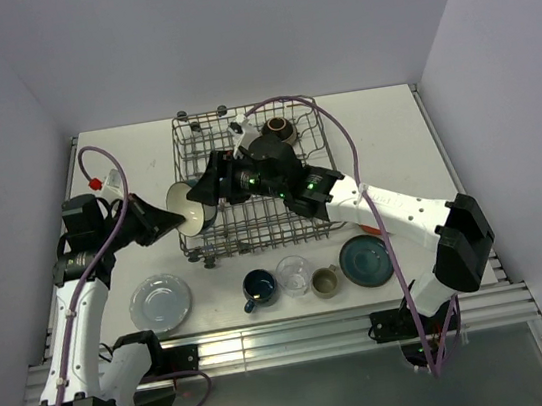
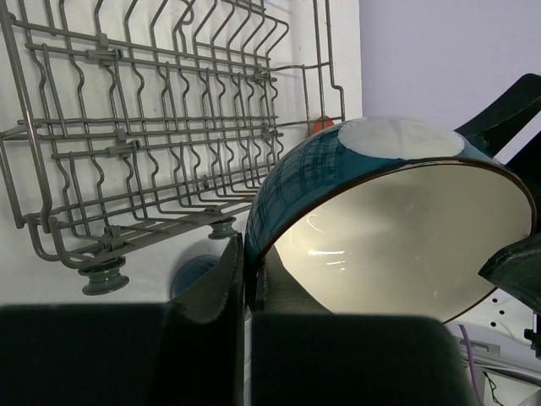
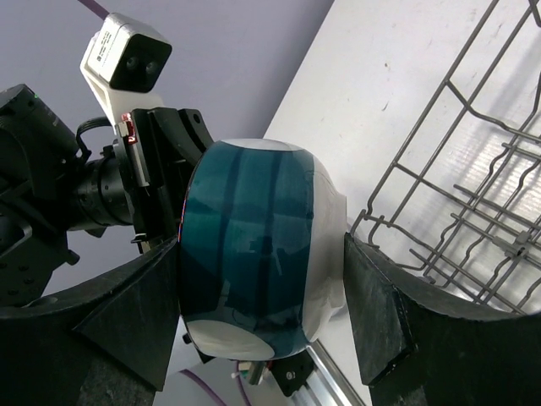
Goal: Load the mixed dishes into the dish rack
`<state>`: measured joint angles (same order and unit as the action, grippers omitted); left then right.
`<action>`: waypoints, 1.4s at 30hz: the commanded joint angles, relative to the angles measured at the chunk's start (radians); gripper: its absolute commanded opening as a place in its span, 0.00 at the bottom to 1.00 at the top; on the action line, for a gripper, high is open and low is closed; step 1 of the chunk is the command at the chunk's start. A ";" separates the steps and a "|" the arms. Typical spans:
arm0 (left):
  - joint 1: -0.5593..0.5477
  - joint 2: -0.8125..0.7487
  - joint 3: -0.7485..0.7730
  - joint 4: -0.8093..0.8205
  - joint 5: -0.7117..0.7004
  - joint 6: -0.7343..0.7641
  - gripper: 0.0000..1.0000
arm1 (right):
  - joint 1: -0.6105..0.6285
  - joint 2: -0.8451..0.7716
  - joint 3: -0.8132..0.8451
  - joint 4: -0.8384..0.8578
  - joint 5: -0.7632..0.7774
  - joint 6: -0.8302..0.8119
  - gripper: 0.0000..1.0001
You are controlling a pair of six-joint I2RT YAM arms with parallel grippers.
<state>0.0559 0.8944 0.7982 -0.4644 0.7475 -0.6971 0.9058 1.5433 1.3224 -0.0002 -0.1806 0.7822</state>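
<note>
A bowl [image 1: 191,208], teal outside and white inside, hangs tilted on its side just off the left edge of the grey wire dish rack [image 1: 258,180]. My left gripper [image 1: 174,220] is shut on its rim; the left wrist view shows the fingers [image 2: 215,283] pinching the rim of the bowl [image 2: 397,228]. My right gripper [image 1: 206,188] is closed on the same bowl [image 3: 254,254]. Its left finger [image 3: 127,300] is against the bowl, and its right finger [image 3: 380,309] is against it too. A brown bowl [image 1: 277,126] sits in the rack's far part.
On the table in front of the rack lie a pale plate [image 1: 161,301], a blue mug [image 1: 260,286], a clear glass [image 1: 294,271], a beige cup [image 1: 325,281] and a teal plate [image 1: 366,259]. The right arm reaches across the rack. Walls enclose the table.
</note>
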 commanded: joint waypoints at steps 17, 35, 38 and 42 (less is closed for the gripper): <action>0.004 -0.041 0.044 0.030 -0.008 -0.007 0.00 | 0.033 -0.075 0.034 -0.046 -0.142 -0.041 0.71; 0.009 -0.037 0.064 0.030 -0.007 -0.025 0.00 | 0.039 -0.109 -0.045 -0.037 -0.114 -0.031 1.00; 0.007 -0.041 0.059 0.036 0.004 -0.030 0.00 | 0.039 -0.089 -0.028 -0.037 -0.105 -0.032 1.00; 0.007 -0.043 0.055 0.033 0.010 -0.031 0.00 | 0.039 -0.061 0.003 -0.029 -0.100 -0.029 1.00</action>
<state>0.0593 0.8680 0.8028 -0.4988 0.7097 -0.7025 0.9382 1.4677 1.2671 -0.0669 -0.2794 0.7502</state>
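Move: The bowl, open side to the left, is already in both grippers: the left pinches its rim, the bowl's middle about 4 cm to the right and 5 cm above; the right straddles it, with the middle roughly 3 cm left and 2 cm below. From the left gripper, the rack's middle is some 14 cm ahead and 18 right, the blue mug 12 back and 13 right, the clear plate 13 back and 8 left, all well below. Keep the left gripper shut on the bowl's rim and almost in place, and hand the bowl over to it: ease the right gripper back about a centimetre, then open it fully and draw it back off the bowl, about 4.5 cm towards the base in all, turning it slightly counter-clockwise. Finish with its fingers wide, just short of the bowl. ##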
